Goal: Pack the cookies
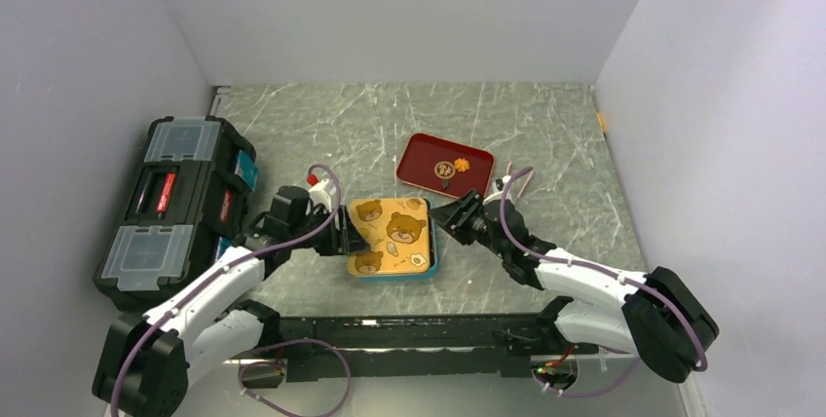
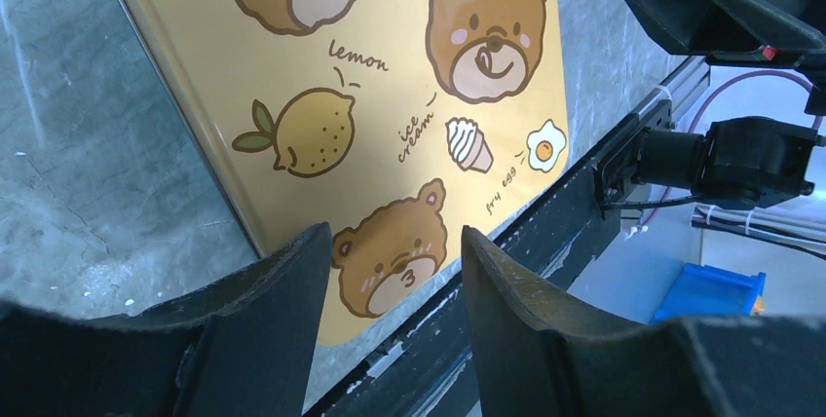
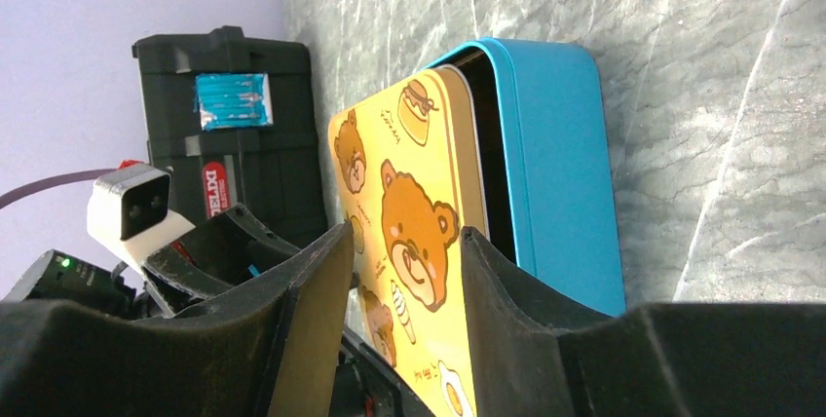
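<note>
A teal tin (image 1: 432, 259) sits at the table's near middle with its yellow bear-print lid (image 1: 390, 232) lying askew on it. In the right wrist view the lid (image 3: 409, 193) stands off the teal wall (image 3: 555, 164), leaving a dark gap. A red tray (image 1: 419, 159) behind it holds an orange flower cookie (image 1: 463, 164) and a round dark-brown cookie (image 1: 444, 171). My left gripper (image 1: 346, 232) is open at the lid's left edge (image 2: 394, 237). My right gripper (image 1: 450, 214) is open at the tin's right edge (image 3: 406, 232). Neither holds anything.
A black toolbox (image 1: 180, 208) with grey latches stands at the left. A thin pale tool (image 1: 519, 181) lies right of the tray. A black rail (image 1: 409, 329) runs along the near edge. White walls close in the left, back and right.
</note>
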Tool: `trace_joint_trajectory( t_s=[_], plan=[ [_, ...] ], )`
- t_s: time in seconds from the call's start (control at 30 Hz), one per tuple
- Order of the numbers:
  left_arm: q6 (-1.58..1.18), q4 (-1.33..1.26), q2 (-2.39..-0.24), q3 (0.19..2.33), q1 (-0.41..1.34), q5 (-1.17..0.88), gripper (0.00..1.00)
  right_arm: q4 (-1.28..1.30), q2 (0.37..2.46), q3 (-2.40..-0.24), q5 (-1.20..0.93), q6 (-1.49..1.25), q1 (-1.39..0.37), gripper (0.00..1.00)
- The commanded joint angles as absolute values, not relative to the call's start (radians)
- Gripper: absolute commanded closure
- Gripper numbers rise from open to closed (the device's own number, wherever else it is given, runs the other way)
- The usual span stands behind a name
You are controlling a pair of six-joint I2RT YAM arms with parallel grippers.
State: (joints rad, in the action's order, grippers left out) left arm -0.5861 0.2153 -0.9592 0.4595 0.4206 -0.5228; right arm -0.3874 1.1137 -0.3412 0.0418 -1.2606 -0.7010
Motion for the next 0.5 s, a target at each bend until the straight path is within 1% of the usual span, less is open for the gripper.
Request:
trace_joint_trajectory(
  t_s=[0.0, 0.1, 0.27, 0.47],
  plan=[
    [-0.567, 0.238, -0.936, 0.522, 0.425, -0.54, 0.43, -0.361, 1.08, -0.382, 0.072, -1.23, -0.697, 0.52],
    [-0.556, 0.275, -0.911, 0.563, 0.425, -0.533, 0.43, -0.349, 1.072, -0.385, 0.071, -1.215, -0.696, 0.52],
    [-0.531, 0.376, -0.854, 0.637, 0.424, -0.456, 0.41, -0.296, 1.06, -0.411, 0.08, -1.177, -0.697, 0.52],
    [-0.51, 0.493, -0.86, 0.687, 0.425, -0.268, 0.41, -0.284, 1.058, -0.414, 0.08, -1.163, -0.697, 0.52]
  ],
)
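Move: The lid's middle lies about 6 cm to the right of the left hand and 1 cm ahead, some 3 cm below. The tin under it is centred about 7 cm to the right and 1 cm ahead; the red tray lies roughly 17 cm to the right and 16 cm ahead. From the right hand the lid's middle is about 9 cm to the left and 4 cm back, some 3 cm lower. The left hand rises about 7 cm away from the lid's left part, tilting its fingers some 10 degrees. ##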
